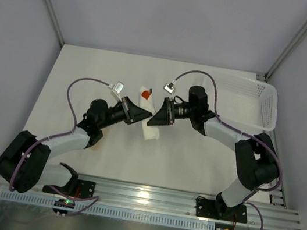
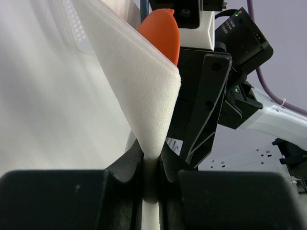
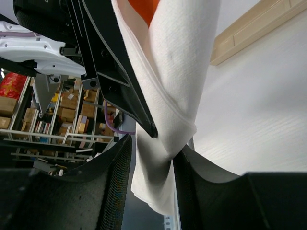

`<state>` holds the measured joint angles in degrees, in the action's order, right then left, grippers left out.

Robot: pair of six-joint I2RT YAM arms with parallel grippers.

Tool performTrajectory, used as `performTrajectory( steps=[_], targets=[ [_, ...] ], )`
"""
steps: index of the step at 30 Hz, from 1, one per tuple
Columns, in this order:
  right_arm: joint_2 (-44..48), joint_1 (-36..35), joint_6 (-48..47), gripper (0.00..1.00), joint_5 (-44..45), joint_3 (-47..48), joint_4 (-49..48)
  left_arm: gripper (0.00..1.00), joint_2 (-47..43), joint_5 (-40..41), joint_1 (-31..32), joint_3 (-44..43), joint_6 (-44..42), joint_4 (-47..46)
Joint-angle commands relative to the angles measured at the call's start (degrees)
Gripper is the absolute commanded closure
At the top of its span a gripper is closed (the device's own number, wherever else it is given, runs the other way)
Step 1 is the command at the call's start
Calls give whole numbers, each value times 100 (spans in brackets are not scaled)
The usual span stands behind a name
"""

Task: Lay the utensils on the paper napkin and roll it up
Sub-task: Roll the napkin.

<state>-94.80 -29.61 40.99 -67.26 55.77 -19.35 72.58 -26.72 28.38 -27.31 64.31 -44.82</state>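
The paper napkin [image 1: 151, 120] is a white, partly rolled bundle at mid-table, between the two grippers. An orange spoon bowl [image 1: 146, 94] sticks out of its far end; a blue-grey utensil end shows beside it. My left gripper [image 1: 143, 115] is shut on the napkin's [image 2: 144, 96] middle, with the spoon bowl [image 2: 163, 33] above it. My right gripper [image 1: 157, 116] faces it from the right. Its jaws stand either side of the napkin [image 3: 168, 96], which touches the right finger [image 3: 192, 163], with a small gap at the left finger [image 3: 115, 167]. The left gripper's fingertip [image 3: 144, 122] presses the napkin there.
A white perforated basket [image 1: 250, 101] lies at the back right of the table. The right gripper's body [image 2: 206, 96] fills the space just behind the napkin in the left wrist view. Purple cables [image 1: 78, 88] arc over both arms.
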Motion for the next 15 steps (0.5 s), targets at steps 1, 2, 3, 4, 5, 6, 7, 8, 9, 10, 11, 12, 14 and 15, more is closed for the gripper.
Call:
performTrajectory(
  steps=[1,2,3,4,5,6,7,8,9,10,11,12,14,15],
  targets=[
    [-126,-37,417,57,-147,-22,-963,100,73,-184,36,-46,64,-431],
    [-152,-37,444,58,-138,-5,-982,100,90,-176,45,-55,64,-449],
    [-205,-37,453,59,-138,13,-1000,100,90,-184,53,-55,64,-449],
    [-222,-37,480,60,-138,13,-1096,100,99,-184,53,-64,72,-449],
    [-240,-37,541,62,-129,13,-1132,100,99,-193,53,-55,73,-458],
    [-258,-37,567,67,-146,22,-1175,100,108,-193,53,-64,73,-458],
    [-249,-37,594,70,-147,13,-1246,100,108,-193,62,-81,73,-449],
    [-258,-37,629,72,-155,13,-1272,100,108,-185,62,-81,73,-440],
    [-249,-37,638,75,-164,13,-1281,100,116,-202,62,-81,73,-431],
    [-232,-28,647,81,-182,4,-1316,100,108,-202,62,-81,73,-423],
    [-223,-28,656,86,-182,-13,-1343,100,108,-211,62,-81,73,-414],
    [-214,-28,725,91,-182,-31,-1412,100,108,-211,62,-81,64,-414],
    [-231,-28,848,96,-208,-83,-1632,97,108,-193,62,-73,64,-387],
    [-240,-28,927,96,-208,-92,-1676,95,99,-211,62,-73,55,-379]
  ],
)
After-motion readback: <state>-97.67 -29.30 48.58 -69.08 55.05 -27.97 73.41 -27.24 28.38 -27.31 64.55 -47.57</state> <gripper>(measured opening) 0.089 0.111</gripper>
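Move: Between the right hand's open fingers lies the rolled napkin, held in the air; its middle is about 2 cm ahead and 2 cm left of that hand, level with it. The orange spoon head peeks out at the roll's far end, some 9 cm ahead and 4 cm left. On the table about 18 cm below, the beige tray lies roughly 19 cm left and 2 cm back. The left hand already grips the napkin, its middle right at the fingers. Closing from nearly half open to almost shut, the right hand's fingers pinch the rolled napkin just nearer the robot than the left hand's grip; the hand itself stays practically in place, creeping forward about half a centimetre. The left hand keeps its pinch and holds the roll still in the air. ##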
